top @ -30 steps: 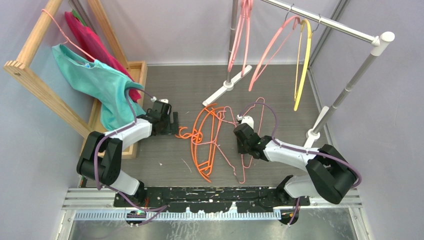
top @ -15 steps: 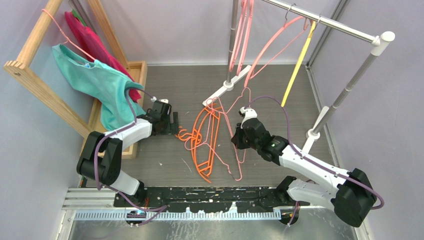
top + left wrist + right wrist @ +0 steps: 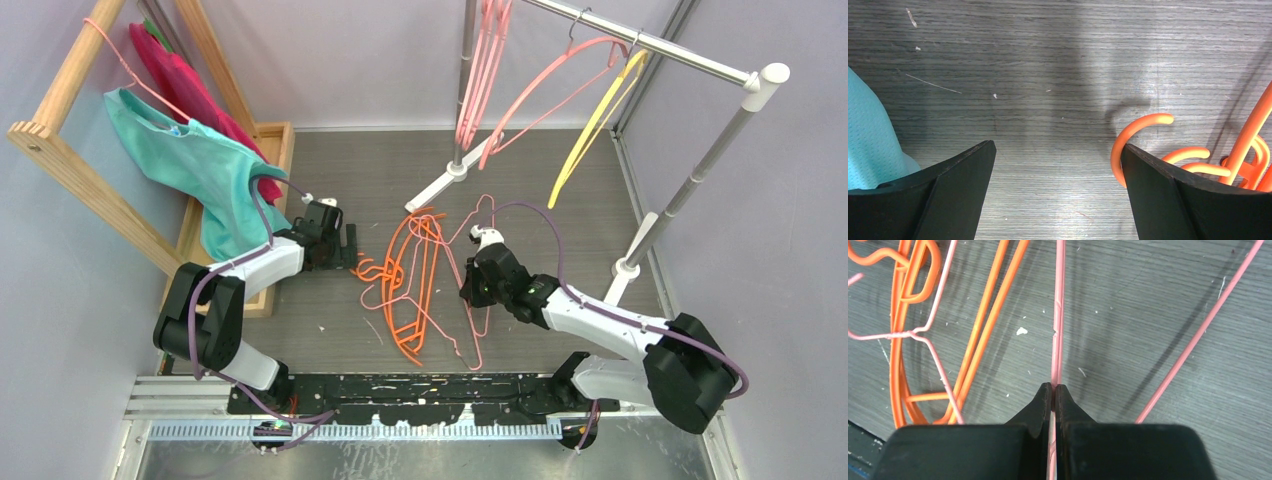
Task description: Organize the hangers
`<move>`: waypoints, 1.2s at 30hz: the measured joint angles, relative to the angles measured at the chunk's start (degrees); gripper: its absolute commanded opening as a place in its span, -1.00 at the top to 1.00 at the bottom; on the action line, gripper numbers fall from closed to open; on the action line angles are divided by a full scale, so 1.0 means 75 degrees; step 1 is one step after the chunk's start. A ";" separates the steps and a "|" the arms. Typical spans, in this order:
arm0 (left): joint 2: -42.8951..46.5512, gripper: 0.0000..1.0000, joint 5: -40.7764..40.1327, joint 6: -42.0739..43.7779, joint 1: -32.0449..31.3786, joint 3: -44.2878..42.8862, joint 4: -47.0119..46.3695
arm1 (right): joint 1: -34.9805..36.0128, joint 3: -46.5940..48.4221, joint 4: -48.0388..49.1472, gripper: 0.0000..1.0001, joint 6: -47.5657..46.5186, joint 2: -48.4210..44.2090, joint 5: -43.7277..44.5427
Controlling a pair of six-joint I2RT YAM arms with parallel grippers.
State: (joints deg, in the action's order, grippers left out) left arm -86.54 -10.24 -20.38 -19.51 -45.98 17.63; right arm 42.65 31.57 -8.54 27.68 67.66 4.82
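Note:
A thin pink hanger [image 3: 478,340] stands tilted over the table, its hook [image 3: 487,203] towards the back. My right gripper [image 3: 474,290] is shut on its wire [image 3: 1058,315], which runs straight out from between the closed fingertips [image 3: 1054,388]. Several orange hangers [image 3: 412,285] lie tangled on the table to its left, showing in the right wrist view as orange bars [image 3: 983,325]. My left gripper [image 3: 350,246] rests low and open [image 3: 1058,147], with an orange hook [image 3: 1128,134] under the tip of its right finger. Several pink hangers [image 3: 487,70] [image 3: 545,90] and a yellow hanger [image 3: 590,120] hang on the rail [image 3: 650,45].
A wooden rack [image 3: 70,150] at the left carries a teal cloth [image 3: 200,165] on a pink hanger and a red garment [image 3: 185,85]. The rail's feet [image 3: 455,172] [image 3: 626,268] stand on the table. Teal cloth [image 3: 868,145] lies beside my left finger.
My right arm has swung the gripped pink hanger up and leftward, then settled a little lower. The pink and yellow hangers on the rail have swung. The left arm has stayed still.

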 measured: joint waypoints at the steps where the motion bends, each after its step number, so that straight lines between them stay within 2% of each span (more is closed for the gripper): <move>1: 0.0000 -0.96 0.0000 0.0000 0.0000 0.0000 0.0000 | 0.0000 0.0000 0.0076 0.98 -0.0015 0.0079 0.0041; 13: 0.0000 -0.96 -0.0003 0.0000 0.0000 0.0000 0.0000 | 0.0000 -0.0114 0.0635 0.98 -0.0064 0.0606 0.0251; 20: 0.0000 -0.96 -0.0003 0.0000 0.0000 0.0000 0.0006 | 0.0085 -0.0385 0.1011 0.98 0.0192 -0.0478 -0.0545; 24: 0.0000 -0.96 -0.0003 0.0000 -0.0006 0.0000 0.0020 | 0.0755 -0.0108 0.1058 0.98 0.0213 -0.1250 -0.0714; 29: 0.0000 -0.96 -0.0003 -0.0003 -0.0038 0.0000 0.0029 | 0.1574 0.0664 0.1105 0.98 0.0189 -0.1638 -0.0629; 36: 0.0015 -0.96 -0.0003 -0.0003 -0.0055 0.0000 0.0041 | 0.2906 0.0863 0.0909 0.98 0.0187 -0.1851 0.0527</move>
State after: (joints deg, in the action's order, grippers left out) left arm -86.43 -10.26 -20.40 -19.92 -45.98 17.93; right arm 64.45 38.04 -1.72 29.08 53.78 8.78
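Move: The right hand already holds a thin pink hanger low over the floor; the part of the rack's rail where hangers already hang is about 28 cm ahead of it, 20 cm to its right and 42 cm above. The loose pink hanger lies about 4 cm to this hand's left and 6 cm below, and the orange hangers roughly 10 cm left, 2 cm ahead and equally low. From the idle left hand the rail spot is some 19 cm ahead, 50 cm right and 45 cm up. Keeping the thin pink hanger pinched in its shut fingers, the right hand first dips a centimetre or two with a slight nudge forward, then sweeps up about 15 cm and left about 10 cm over the orange hangers, drawing back some 7 cm towards its base. As it climbs, the wrist swings some 15 degrees counter-clockwise, its left side rising some 20 degrees and the fingertips tipping up, and the rise levels off at the end. ##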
